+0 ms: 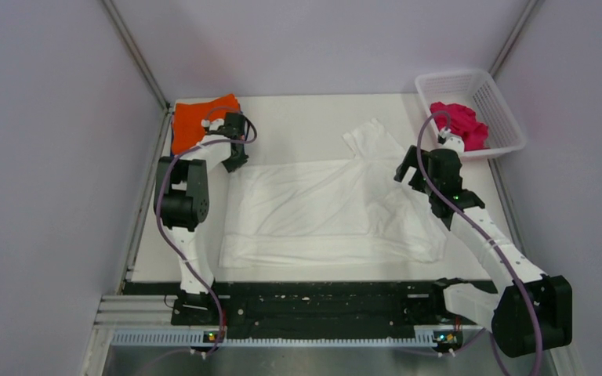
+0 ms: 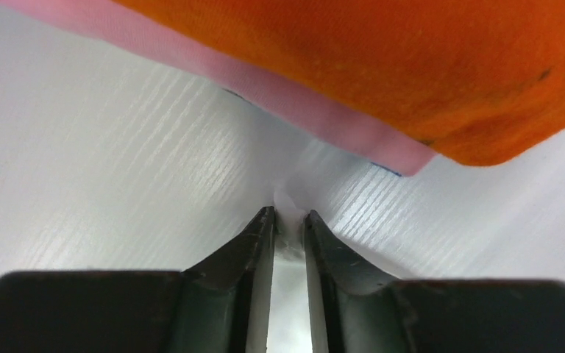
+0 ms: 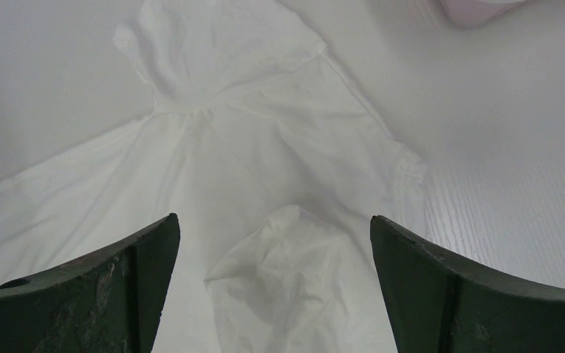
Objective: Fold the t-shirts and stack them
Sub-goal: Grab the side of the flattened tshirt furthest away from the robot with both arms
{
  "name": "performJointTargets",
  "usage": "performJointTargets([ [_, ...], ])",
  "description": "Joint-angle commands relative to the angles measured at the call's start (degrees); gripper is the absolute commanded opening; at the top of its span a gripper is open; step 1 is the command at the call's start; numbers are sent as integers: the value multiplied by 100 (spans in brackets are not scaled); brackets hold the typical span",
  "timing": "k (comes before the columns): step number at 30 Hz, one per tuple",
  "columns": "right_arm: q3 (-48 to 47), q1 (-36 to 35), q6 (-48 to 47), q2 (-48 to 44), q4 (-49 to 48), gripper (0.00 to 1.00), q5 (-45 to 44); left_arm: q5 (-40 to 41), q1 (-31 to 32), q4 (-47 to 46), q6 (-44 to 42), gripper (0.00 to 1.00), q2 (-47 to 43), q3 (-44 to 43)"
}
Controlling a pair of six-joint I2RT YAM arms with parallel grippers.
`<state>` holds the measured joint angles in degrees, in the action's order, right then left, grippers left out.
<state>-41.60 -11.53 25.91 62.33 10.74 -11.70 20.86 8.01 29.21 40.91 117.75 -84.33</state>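
A white t-shirt (image 1: 321, 207) lies spread flat on the table, one sleeve (image 1: 368, 137) pointing to the far side; no print shows on it. My left gripper (image 1: 235, 160) is at its far left corner, shut on a pinch of the white cloth (image 2: 290, 198). Just beyond it lies a folded orange shirt (image 1: 196, 121) on top of a pink shirt (image 2: 287, 92). My right gripper (image 1: 409, 171) is open over the shirt's right side, above a raised fold (image 3: 287, 257). A magenta shirt (image 1: 458, 121) sits crumpled in the basket.
The white lattice basket (image 1: 455, 76) stands at the far right corner of the table. A thin blue edge (image 2: 386, 168) shows under the pink shirt. Grey walls close in the table on the left, right and far sides.
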Motion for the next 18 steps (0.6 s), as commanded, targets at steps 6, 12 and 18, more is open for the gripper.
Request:
performJointTargets([
  [6, -120, -55, -305, 155, -264, 99, 129, -57, 135, 846, 65, 0, -182, -198],
  [12, -1029, -60, -693, 1364, -265, 99, 266, 28, 262, 748, -51, 0, -711, 15],
  [18, -2534, -58, -995, 2994, -311, 96, 385, 163, 443, 567, -18, 0, -1220, 456],
])
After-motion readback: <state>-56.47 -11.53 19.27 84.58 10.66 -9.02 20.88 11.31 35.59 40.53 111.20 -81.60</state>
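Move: The left fingers are already around the t-shirt's far left corner, right at the hand point; the folded stack lies about 11 cm ahead and 10 cm to the left. From the right hand, the shirt's far right corner is roughly 17 cm ahead, 1 cm right and 13 cm below. Its sleeve lies some 22 cm ahead, 4 cm left, and the basket about 27 cm ahead, 25 cm right. Left pinches the corner shut, drawing back 4 cm, then rising; right, open, swoops forward 7 cm towards the far edge. ##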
